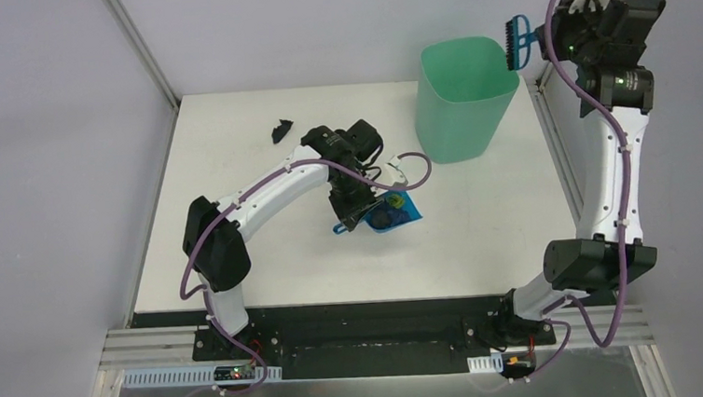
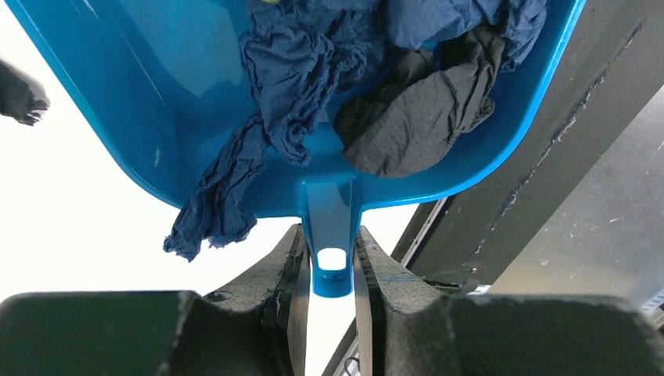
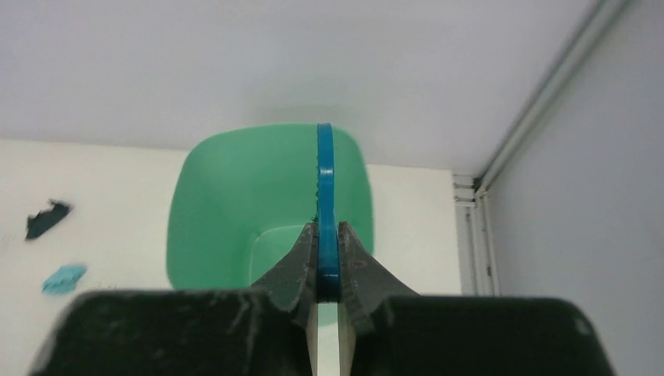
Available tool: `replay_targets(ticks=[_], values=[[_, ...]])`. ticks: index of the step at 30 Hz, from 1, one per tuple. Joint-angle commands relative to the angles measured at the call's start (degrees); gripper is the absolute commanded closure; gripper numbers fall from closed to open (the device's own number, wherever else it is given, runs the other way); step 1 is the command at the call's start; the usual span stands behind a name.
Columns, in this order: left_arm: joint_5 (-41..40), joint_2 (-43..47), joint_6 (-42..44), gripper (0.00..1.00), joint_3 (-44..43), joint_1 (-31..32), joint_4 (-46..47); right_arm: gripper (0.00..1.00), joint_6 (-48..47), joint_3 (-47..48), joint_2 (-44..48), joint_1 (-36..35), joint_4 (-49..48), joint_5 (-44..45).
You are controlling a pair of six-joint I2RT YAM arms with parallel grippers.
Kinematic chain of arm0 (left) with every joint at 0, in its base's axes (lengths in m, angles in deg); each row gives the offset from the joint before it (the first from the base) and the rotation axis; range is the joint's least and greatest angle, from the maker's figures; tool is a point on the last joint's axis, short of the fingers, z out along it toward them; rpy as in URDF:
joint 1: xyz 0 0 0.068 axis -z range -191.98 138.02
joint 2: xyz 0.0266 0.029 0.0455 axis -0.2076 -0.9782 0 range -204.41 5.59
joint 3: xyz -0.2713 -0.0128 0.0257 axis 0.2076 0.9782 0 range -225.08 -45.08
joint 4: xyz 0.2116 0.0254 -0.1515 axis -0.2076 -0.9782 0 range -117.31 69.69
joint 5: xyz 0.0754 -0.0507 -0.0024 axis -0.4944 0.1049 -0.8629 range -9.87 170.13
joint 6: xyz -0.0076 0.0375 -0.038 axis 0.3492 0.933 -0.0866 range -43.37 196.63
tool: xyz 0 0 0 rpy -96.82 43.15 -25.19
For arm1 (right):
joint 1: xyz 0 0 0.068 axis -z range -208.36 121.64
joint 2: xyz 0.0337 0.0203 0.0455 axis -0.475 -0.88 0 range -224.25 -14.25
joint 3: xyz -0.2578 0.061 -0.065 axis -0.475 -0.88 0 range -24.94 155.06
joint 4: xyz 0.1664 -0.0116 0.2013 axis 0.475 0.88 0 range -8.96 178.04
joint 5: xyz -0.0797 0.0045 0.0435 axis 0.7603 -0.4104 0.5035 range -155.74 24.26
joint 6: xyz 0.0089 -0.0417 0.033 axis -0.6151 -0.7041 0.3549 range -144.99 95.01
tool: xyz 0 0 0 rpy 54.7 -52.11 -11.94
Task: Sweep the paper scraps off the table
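Observation:
My left gripper [image 1: 356, 211] is shut on the handle of the blue dustpan [image 1: 394, 212] over the middle of the white table [image 1: 240, 262]. In the left wrist view the dustpan [image 2: 196, 94] holds crumpled dark blue scraps [image 2: 290, 86] and a black scrap [image 2: 423, 117]. One dark blue scrap [image 2: 215, 207] hangs over its back rim. A black scrap [image 1: 281, 129] lies on the far table. The right wrist view shows it [image 3: 47, 219] and a light teal scrap [image 3: 64, 277]. My right gripper [image 1: 539, 45] is shut on the blue hand brush [image 1: 514, 43], held high above the bin.
A green bin [image 1: 465, 97] stands open at the table's back right; it also shows in the right wrist view [image 3: 235, 204], below the brush. Grey walls and a metal frame rail [image 3: 540, 102] close in the back and sides. The black front edge [image 2: 548, 157] lies beyond the dustpan.

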Motion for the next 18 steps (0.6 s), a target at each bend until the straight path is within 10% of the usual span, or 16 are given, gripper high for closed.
replay_targets(ticks=[1, 18], values=[[2.02, 2.77, 0.19, 1.0, 0.74, -0.42, 0.48, 1.0, -3.0, 0.38, -4.4, -1.32, 6.44, -6.55], [5.17, 2.75, 0.7, 1.0, 1.31, -0.45, 0.31, 1.0, -13.71, 20.9, -25.98, -8.1, 22.35, -4.15]])
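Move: The right hand, holding the blue brush high up, has the mouth of the green bin about 9 cm ahead, 10 cm to its left and 15 cm below. The dustpan of scraps lies some 18 cm back, 31 cm left and 37 cm below; a light-blue scrap sits about 7 cm ahead, 53 cm left and 45 cm down. From the left hand, the bin's mouth is roughly 33 cm ahead, 31 cm right and 15 cm up. Still pinching the brush by its handle, the right hand sinks about 14 cm towards the green bin's mouth while reaching some 8 cm forward and 5 cm left; the drop comes mostly first, the reach later. The wrist tips the brush down by about 25 degrees and swings it a little counter-clockwise. The left hand keeps the loaded dustpan nearly in place. ##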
